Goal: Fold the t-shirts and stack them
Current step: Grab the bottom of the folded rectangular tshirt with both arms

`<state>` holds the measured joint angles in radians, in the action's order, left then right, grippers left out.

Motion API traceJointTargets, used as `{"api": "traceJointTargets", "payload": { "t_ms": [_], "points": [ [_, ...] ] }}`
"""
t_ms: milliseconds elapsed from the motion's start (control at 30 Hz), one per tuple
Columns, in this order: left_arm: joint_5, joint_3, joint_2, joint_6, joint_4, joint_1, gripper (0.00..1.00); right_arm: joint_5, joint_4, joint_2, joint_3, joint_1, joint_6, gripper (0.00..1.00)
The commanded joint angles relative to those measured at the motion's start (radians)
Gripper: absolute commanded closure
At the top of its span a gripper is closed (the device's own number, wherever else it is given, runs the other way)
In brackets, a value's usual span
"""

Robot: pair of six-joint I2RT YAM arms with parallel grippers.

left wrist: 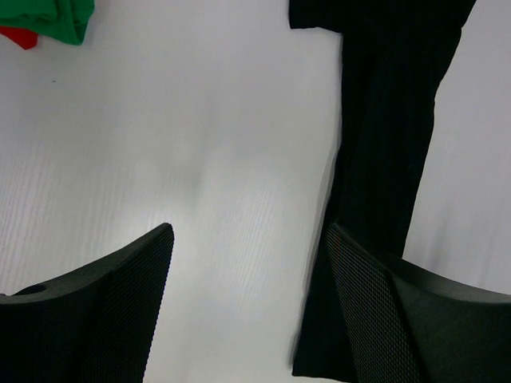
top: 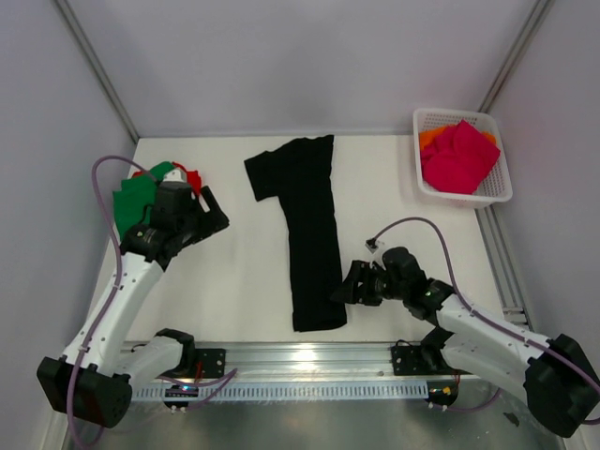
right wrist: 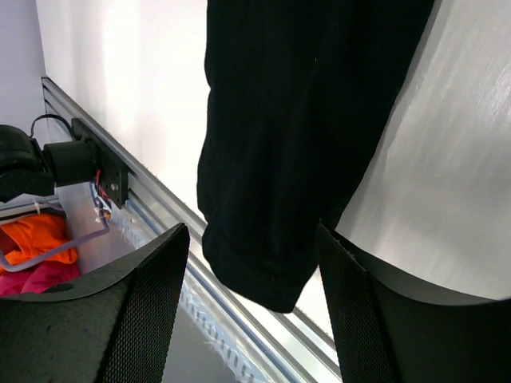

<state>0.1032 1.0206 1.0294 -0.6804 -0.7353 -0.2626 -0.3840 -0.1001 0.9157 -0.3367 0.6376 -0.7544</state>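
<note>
A black t-shirt (top: 309,230) lies folded lengthwise as a long strip down the middle of the table, sleeve end at the back. My right gripper (top: 350,292) is open just right of its near hem. In the right wrist view the hem corner (right wrist: 271,279) shows between the spread fingers of the right gripper (right wrist: 251,231), with nothing clamped. My left gripper (top: 212,212) hangs open over bare table left of the shirt. In its wrist view the left gripper (left wrist: 249,231) has the black t-shirt (left wrist: 391,120) beside its right finger. Green (top: 136,195) and red (top: 192,176) t-shirts lie at the far left, partly behind the left arm.
A white lattice basket (top: 492,192) at the back right holds a magenta-pink t-shirt (top: 459,155) over an orange one (top: 431,137). An aluminium rail (top: 300,356) runs along the table's near edge. Grey walls close in both sides and the back.
</note>
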Motion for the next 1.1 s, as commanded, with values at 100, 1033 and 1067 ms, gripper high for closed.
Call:
{"api": "traceJointTargets", "payload": {
  "t_ms": [100,1033,1067],
  "points": [
    [-0.019,0.065,0.009,0.004,0.050,-0.001,0.20,-0.010,-0.024,-0.142,0.048,-0.003,-0.059,0.31],
    [-0.008,0.102,-0.019,0.019,0.022,-0.001,0.20,-0.026,0.154,-0.011,0.217,-0.003,-0.068,0.31],
    [-0.010,0.102,-0.019,0.021,0.020,-0.001,0.21,-0.027,0.158,0.004,0.212,-0.004,-0.059,0.31]
  ]
}}
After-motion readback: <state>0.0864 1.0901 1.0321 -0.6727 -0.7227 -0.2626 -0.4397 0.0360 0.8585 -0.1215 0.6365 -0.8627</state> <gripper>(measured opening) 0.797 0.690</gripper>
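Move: The near right corner of the folded black t-shirt lies about 8 cm back from the right hand, level with it sideways and some 6 cm below. The t-shirt's near left corner is roughly 12 cm left of that corner, and the table's front edge some 4 cm nearer the base than it. From the left hand that same right corner is about 22 cm back, 30 cm right and 19 cm below. The black t-shirt's near right corner is what the right hand closes on: after a slight lift it draws back and sinks, about 4 cm each way, first edging right and then a little back left, tipping down some 5 degrees, fingers staying open around the cloth's right edge. The left hand, empty and open, rises about 3 cm. ##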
